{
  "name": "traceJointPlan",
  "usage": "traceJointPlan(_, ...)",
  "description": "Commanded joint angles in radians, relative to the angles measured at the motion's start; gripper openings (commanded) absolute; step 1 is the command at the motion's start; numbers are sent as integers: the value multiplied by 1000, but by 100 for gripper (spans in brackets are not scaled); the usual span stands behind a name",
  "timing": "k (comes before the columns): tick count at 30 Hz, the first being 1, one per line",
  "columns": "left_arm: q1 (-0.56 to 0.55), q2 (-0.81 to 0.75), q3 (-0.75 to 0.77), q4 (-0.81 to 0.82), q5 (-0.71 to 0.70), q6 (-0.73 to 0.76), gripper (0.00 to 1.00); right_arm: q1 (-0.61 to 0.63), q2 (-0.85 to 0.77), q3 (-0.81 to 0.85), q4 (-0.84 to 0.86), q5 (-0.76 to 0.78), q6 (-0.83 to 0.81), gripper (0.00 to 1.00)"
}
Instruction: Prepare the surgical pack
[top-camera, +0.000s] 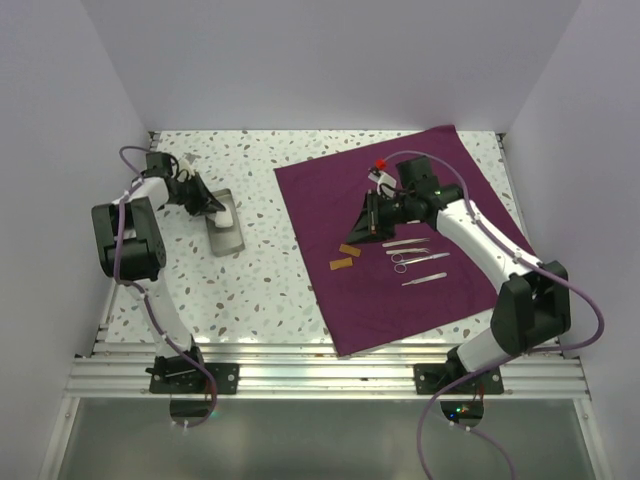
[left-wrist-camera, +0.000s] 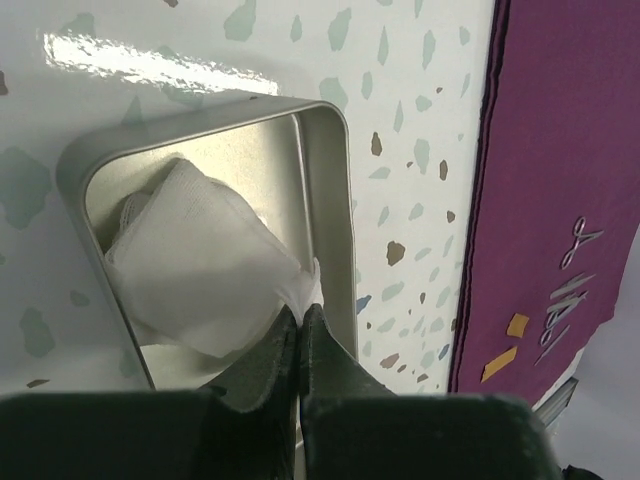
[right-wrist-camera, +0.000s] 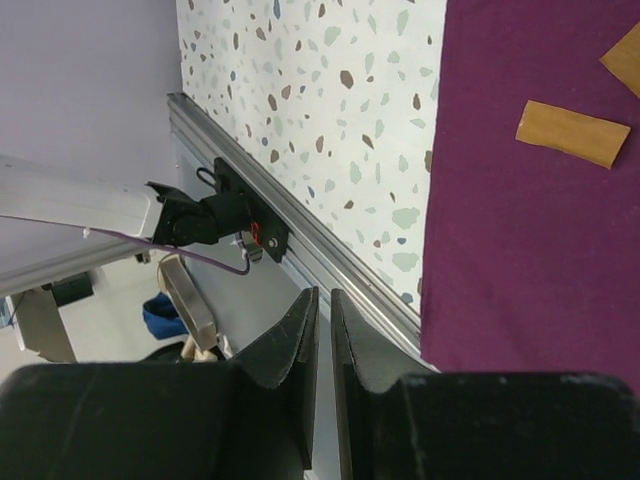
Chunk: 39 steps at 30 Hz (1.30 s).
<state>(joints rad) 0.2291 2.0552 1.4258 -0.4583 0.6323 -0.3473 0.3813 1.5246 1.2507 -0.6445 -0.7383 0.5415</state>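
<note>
The plum-purple cloth (top-camera: 400, 240) of the surgical pack lies spread flat on the right of the table. On it lie steel scissors-like instruments (top-camera: 415, 256) and two orange strips (top-camera: 345, 257). The small steel tray (top-camera: 228, 244) stands on the left, off the cloth, with white pads (left-wrist-camera: 195, 260) inside. My left gripper (left-wrist-camera: 303, 303) is shut on a corner of the top white pad, over the tray's rim (left-wrist-camera: 335, 190). Above the cloth's left part, my right gripper (right-wrist-camera: 324, 293) hangs tilted, its jaws a narrow slit apart with nothing between them. The orange strips (right-wrist-camera: 572, 133) lie beside it.
White walls close in the table on three sides. An aluminium rail (top-camera: 320, 372) runs along the near edge with both arm bases on it. The speckled tabletop (top-camera: 270, 280) is bare between tray and cloth. The cloth's front corner reaches the rail.
</note>
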Motion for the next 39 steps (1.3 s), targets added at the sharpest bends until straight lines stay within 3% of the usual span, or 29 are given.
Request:
traceJointPlan(1,10,25,53,26,1,19,0,2,19,1,8,-39,5,13)
traceJointPlan(8,19,66,90,-19,-55,5,2,2,68,18,9,-26,-2,13)
traceJointPlan(15,16,37,85,-52,-128,10,40,2,98,29,19,-4,0,13)
traceJointPlan(20,16,-24,65,-46,-114,-28,55,4,123,30,-7,80,-17,13)
traceJointPlan(21,16,-58,55,-37,-114,-44,62,4,134,32,-24,115,-24,14)
traceJointPlan(26,9,-138,100,-84,-158,-61,75,7,167,30,-24,186,-38,26)
traceJointPlan(28,0,-156,117,-100,-181,-65,77,5,196,35,-35,201,-57,34)
traceJointPlan(34,-39,-277,122,-144,-275,-100,78,4,259,-5,44,221,-60,40)
traceJointPlan(39,-125,-502,-115,-82,-281,-191,74,2,345,-16,115,246,-107,47)
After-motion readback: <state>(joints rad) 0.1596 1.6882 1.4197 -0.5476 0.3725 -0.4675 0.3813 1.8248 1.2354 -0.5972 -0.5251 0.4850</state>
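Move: The left hand, holding a gauze, is already over the tray: the tray's middle lies some 4 cm back, 2 cm right and 2 cm below, and the gauze already inside sits about 2 cm left and 1 cm ahead of the fingertips. From the right hand, the farther tan packet lies roughly 6 cm ahead, 2 cm left and 17 cm down. At that same depth, the nearer tan packet is 2 cm ahead and 5 cm left, and the pair of forceps 7 cm ahead and 14 cm right. The left hand eases about 2 cm down and 1–2 cm left into the tray, opens its fingers to let go of the held gauze, then climbs roughly 14 cm straight up off it, still opening until three quarters wide and tilting up a little. Meanwhile the right hand sinks about 12 cm towards the tan packets, slowly then faster, with some 3 cm forward and a slight shift right late on, its fingers tipping about 15 degrees more downward and spreading from nearly shut to almost half open, touching nothing yet. ##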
